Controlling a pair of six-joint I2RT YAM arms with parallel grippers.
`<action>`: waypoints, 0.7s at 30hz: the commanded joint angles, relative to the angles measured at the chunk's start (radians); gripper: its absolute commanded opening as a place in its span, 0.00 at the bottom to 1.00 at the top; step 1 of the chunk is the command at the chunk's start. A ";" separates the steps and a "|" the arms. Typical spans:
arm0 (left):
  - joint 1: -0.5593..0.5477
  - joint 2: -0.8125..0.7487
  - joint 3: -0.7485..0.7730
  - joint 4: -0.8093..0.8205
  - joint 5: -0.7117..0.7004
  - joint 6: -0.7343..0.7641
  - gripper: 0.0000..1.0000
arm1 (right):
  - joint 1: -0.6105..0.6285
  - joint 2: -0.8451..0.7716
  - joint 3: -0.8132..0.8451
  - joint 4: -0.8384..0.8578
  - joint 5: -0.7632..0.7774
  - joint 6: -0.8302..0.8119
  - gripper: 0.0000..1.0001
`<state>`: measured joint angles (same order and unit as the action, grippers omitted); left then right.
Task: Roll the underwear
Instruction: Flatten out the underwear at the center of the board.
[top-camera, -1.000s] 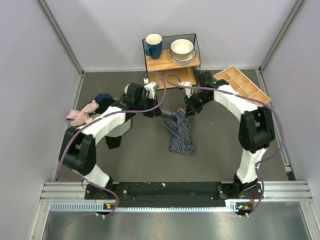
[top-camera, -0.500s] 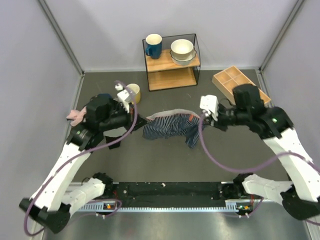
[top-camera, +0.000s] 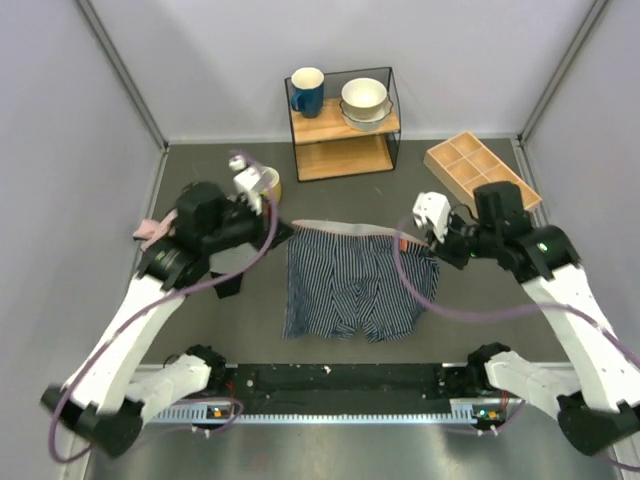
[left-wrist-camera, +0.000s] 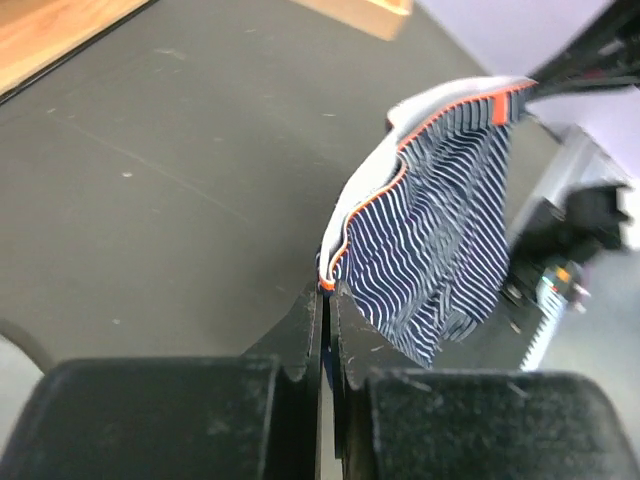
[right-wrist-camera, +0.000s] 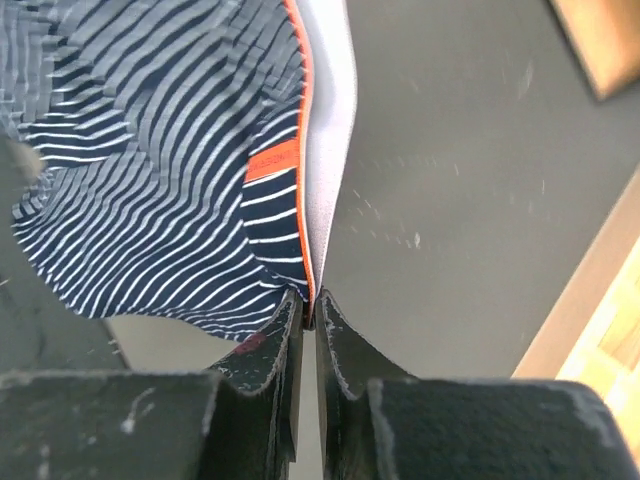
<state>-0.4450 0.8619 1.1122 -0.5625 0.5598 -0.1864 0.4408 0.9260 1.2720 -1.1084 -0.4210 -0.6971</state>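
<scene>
The underwear (top-camera: 355, 285), navy with thin white stripes and a pale waistband edged in orange, is stretched wide by its waistband between both grippers, with its legs hanging toward the near edge of the table. My left gripper (top-camera: 285, 232) is shut on the waistband's left corner; in the left wrist view the fingertips (left-wrist-camera: 327, 290) pinch the orange-edged hem and the underwear (left-wrist-camera: 440, 220) trails away. My right gripper (top-camera: 412, 240) is shut on the right corner. In the right wrist view this gripper (right-wrist-camera: 308, 300) clamps the waistband, and the underwear (right-wrist-camera: 170, 190) spreads to the left with a small orange tag.
A shelf (top-camera: 345, 125) at the back holds a blue mug (top-camera: 307, 90) and stacked bowls (top-camera: 364, 100). A wooden compartment tray (top-camera: 480, 165) lies at the back right. A yellow cup (top-camera: 268, 183) stands behind the left gripper. A pink cloth (top-camera: 150, 230) lies at the far left.
The arms have pulled apart and risen. The underwear, bunched a second ago, now hangs spread wide from its waistband between the two grippers.
</scene>
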 joint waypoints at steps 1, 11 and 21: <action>0.012 0.422 0.098 0.170 -0.269 0.016 0.00 | -0.195 0.216 -0.100 0.298 0.142 0.192 0.10; 0.014 1.089 0.730 0.085 -0.422 -0.027 0.51 | -0.356 0.607 0.012 0.498 0.193 0.248 0.58; 0.019 0.576 0.412 0.145 -0.526 0.175 0.74 | -0.245 0.337 -0.376 0.276 -0.412 -0.627 0.76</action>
<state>-0.4316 1.7412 1.6516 -0.4740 0.0959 -0.1112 0.1013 1.3296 1.0397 -0.6670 -0.5789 -0.8036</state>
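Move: From the left hand, pinching the waistband's left end, its laying spot is about 27 cm ahead, 6 cm right and 20 cm down. The yellow mug stands about 15 cm left of that spot, the shelf 15 cm beyond and 9 cm right of it. From the right hand, holding the other end, its laying spot is about 18 cm ahead, 8 cm right and 17 cm down; the wooden tray lies about 33 cm ahead and 22 cm right. Fling both grippers forward and down to lay the underwear out towards the shelf: left about 27 cm out and 19 cm down, right about 18 out and 17 down, edging right and turning clockwise. Open both on the way down to let go of the waistband. Then lift the left some 11 cm; ease the right back, left and slightly up, undoing most of its turn. ##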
